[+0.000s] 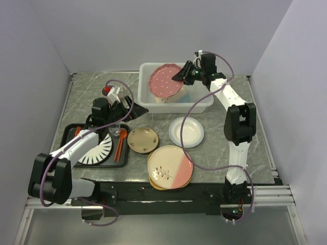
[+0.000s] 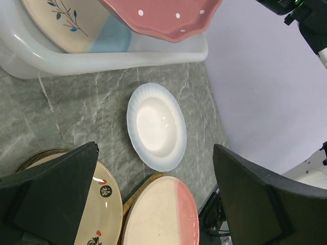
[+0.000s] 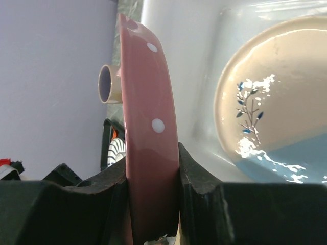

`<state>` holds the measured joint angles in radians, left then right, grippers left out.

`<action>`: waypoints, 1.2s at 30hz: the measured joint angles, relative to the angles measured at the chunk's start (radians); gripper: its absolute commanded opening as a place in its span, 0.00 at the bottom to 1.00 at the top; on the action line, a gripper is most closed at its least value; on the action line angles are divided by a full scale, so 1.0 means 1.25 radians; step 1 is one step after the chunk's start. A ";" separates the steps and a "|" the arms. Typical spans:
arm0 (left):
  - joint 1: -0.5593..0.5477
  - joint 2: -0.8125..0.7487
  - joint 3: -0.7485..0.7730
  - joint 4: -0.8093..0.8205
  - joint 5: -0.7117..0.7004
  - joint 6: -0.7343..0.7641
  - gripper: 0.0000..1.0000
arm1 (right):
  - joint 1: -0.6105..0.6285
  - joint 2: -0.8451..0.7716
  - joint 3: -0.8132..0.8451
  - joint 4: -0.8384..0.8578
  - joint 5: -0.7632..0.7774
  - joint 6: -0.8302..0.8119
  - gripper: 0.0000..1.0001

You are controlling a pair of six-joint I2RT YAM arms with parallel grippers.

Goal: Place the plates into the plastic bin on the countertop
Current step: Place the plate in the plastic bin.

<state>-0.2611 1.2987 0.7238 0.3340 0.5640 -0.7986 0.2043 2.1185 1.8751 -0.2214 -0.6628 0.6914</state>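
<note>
My right gripper (image 1: 182,75) (image 3: 152,204) is shut on the rim of a pink plate with white dots (image 1: 165,80) (image 3: 147,127), holding it tilted over the white plastic bin (image 1: 202,106) (image 3: 199,71). A cream-and-blue plate with a sprig (image 1: 191,94) (image 3: 273,102) lies inside the bin. On the countertop (image 1: 219,148) rest a white plate (image 1: 186,131) (image 2: 156,126), a small tan plate (image 1: 143,140) (image 2: 102,204) and a cream-and-pink plate (image 1: 170,166) (image 2: 161,214) on top of a stack. My left gripper (image 1: 131,109) (image 2: 156,199) hangs open above these, holding nothing.
A flat black tray (image 1: 70,133) at the left carries a striped plate (image 1: 98,151), orange spoons (image 1: 120,143) and a small glass (image 1: 114,129). A cream cup (image 3: 109,84) shows behind the pink plate. Walls close in on three sides.
</note>
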 measured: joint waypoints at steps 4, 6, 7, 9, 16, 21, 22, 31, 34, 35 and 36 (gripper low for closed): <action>0.000 0.000 0.000 -0.003 0.000 0.001 0.99 | -0.005 0.012 0.000 -0.004 0.000 0.002 0.00; 0.000 0.000 0.000 -0.004 0.000 0.002 0.99 | -0.005 0.013 0.000 -0.008 0.002 0.002 0.00; 0.000 0.000 0.000 -0.005 0.000 0.002 0.99 | -0.005 0.013 0.000 -0.009 0.002 0.002 0.00; 0.000 0.000 0.000 -0.007 0.000 0.004 0.99 | -0.005 0.013 0.001 -0.008 0.002 0.002 0.00; 0.003 0.000 0.000 -0.013 0.000 0.015 0.99 | -0.007 0.027 0.002 -0.008 0.005 0.001 0.00; 0.004 0.000 0.000 -0.017 0.000 0.016 0.99 | -0.010 0.048 0.002 -0.009 0.009 -0.001 0.00; 0.004 0.000 0.000 -0.018 0.000 0.016 0.99 | -0.012 0.052 0.002 -0.008 0.010 -0.001 0.00; 0.004 0.000 0.000 -0.020 0.000 0.016 0.99 | -0.026 0.073 -0.027 -0.003 0.032 -0.008 0.00; 0.004 0.000 0.000 -0.020 -0.001 0.016 0.99 | -0.027 0.079 -0.039 0.006 0.038 -0.006 0.00; 0.004 0.000 0.000 -0.020 -0.001 0.016 0.99 | -0.027 0.082 -0.039 0.007 0.041 -0.007 0.00; 0.004 0.000 0.000 -0.020 -0.001 0.016 0.99 | -0.027 0.085 -0.039 0.009 0.041 -0.007 0.00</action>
<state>-0.2562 1.2984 0.7242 0.3084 0.5625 -0.7784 0.1703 2.2246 1.8263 -0.2100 -0.6117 0.6823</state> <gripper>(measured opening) 0.992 0.339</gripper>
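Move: The right hand holds the pink dotted plate by its right rim over the bin. The cream-and-blue plate on the bin floor lies about 18 cm below this hand, some 3 cm ahead and 3 cm left. Outside the bin, the white plate is roughly 19 cm back and 5 cm right, the small flowered plate 23 cm back and 18 cm left. From the left hand, the cream-and-blue plate is some 20 cm ahead, 16 cm right. Still pinching the pink dotted plate by its right rim, the right hand lowers it into the bin towards the cream-and-blue plate, about 8 cm down, nearly pausing after the first centimetre and then sinking steadily. It drifts some 2.5 cm to the right on the way, and the fingers tip slightly further down without opening. ##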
